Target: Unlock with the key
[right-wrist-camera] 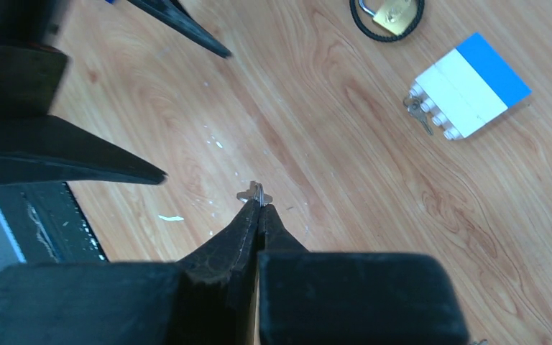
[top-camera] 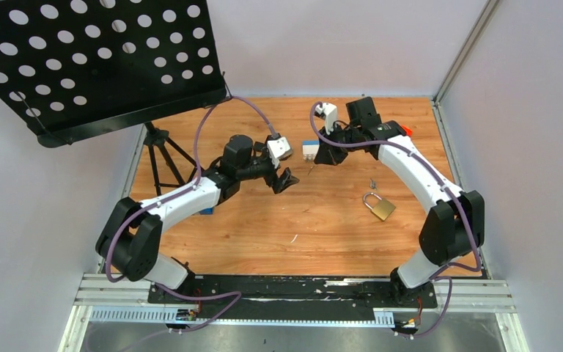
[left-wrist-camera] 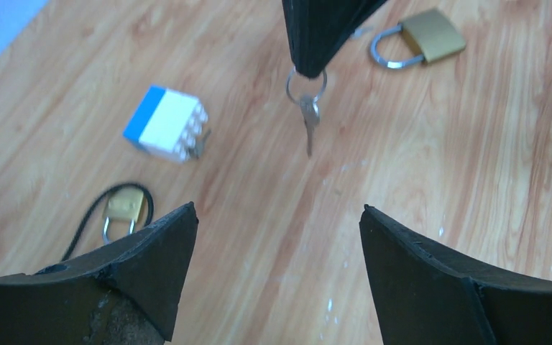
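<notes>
My right gripper [right-wrist-camera: 261, 206] is shut on a small split ring [left-wrist-camera: 305, 85], and the key [left-wrist-camera: 309, 118], thin and grey, hangs from it above the wood. In the right wrist view only the ring [right-wrist-camera: 257, 192] and the key's head poke past the fingertips. My left gripper [left-wrist-camera: 279, 212] is open with nothing between its fingers, a short way left of the hanging key [top-camera: 311, 170] and facing it. A large brass padlock [top-camera: 379, 206] lies flat on the table to the right, inside the bend of the right arm, its shackle closed.
A white and blue block [left-wrist-camera: 165, 123] lies near the hanging key, another small key [right-wrist-camera: 420, 115] against its studs. A small brass padlock [left-wrist-camera: 124, 208] sits inside a black cable loop. A tiny key [top-camera: 372, 182] lies above the large padlock. A music stand [top-camera: 102, 66] overhangs the back left.
</notes>
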`<state>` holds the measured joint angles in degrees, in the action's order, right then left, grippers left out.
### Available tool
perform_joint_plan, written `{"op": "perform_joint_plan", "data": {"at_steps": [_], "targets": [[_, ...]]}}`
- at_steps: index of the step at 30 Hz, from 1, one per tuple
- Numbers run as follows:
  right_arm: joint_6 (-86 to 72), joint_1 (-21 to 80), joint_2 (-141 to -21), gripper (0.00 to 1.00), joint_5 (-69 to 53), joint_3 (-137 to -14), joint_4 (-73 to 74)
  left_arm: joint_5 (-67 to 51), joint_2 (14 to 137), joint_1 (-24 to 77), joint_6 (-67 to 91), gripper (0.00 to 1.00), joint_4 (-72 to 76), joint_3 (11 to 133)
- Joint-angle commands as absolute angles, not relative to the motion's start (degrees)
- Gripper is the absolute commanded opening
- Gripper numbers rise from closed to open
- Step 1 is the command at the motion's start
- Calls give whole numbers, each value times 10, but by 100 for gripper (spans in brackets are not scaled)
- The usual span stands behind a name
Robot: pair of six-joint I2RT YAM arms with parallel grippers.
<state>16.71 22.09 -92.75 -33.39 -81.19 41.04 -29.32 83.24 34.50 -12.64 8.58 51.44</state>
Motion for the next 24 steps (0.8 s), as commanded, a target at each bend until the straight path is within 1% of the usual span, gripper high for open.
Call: {"op": "perform_joint_plan", "data": {"at_steps": [1, 4, 13, 20, 24], "targets": [[127, 221, -886, 0, -388, -839, 382, -349, 853, 350, -67, 89, 302, 482], [106, 220, -874, 0, -407, -839, 370, -352, 868, 354, -52, 88, 398, 456], [65, 220, -846, 0, -429, -828, 346, -363, 921, 366, 31, 84, 544, 433], [45, 221, -833, 0, -430, -812, 323, -363, 938, 373, 47, 69, 593, 424], [36, 220, -835, 0, -432, -808, 317, -351, 941, 377, 50, 64, 613, 421]]}}
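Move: The key hangs from its ring in the right fingertips, about 3 cm below that hand. From the open left hand it is about 7 cm to the right, 4 cm ahead and nearly level; from the right hand, that left gripper is some 7 cm left, 4 cm back and slightly lower. On the table, 14 to 16 cm lower, the blue-white block lies about 13 cm ahead of the right hand, the padlock 18 cm right and 5 cm back of it. The right hand keeps its shut fingers on the key's ring and carries it up about 8 cm, drifting a little back and left over to the left gripper while its downward-pointing fingers tip up some 15 degrees. From the other side the left hand reaches about 5 cm to the right towards the key and rises roughly 3 cm, its fingers tipping up some 20 degrees to near level and closing partway from almost wide open to about two-thirds, without gripping anything yet. ##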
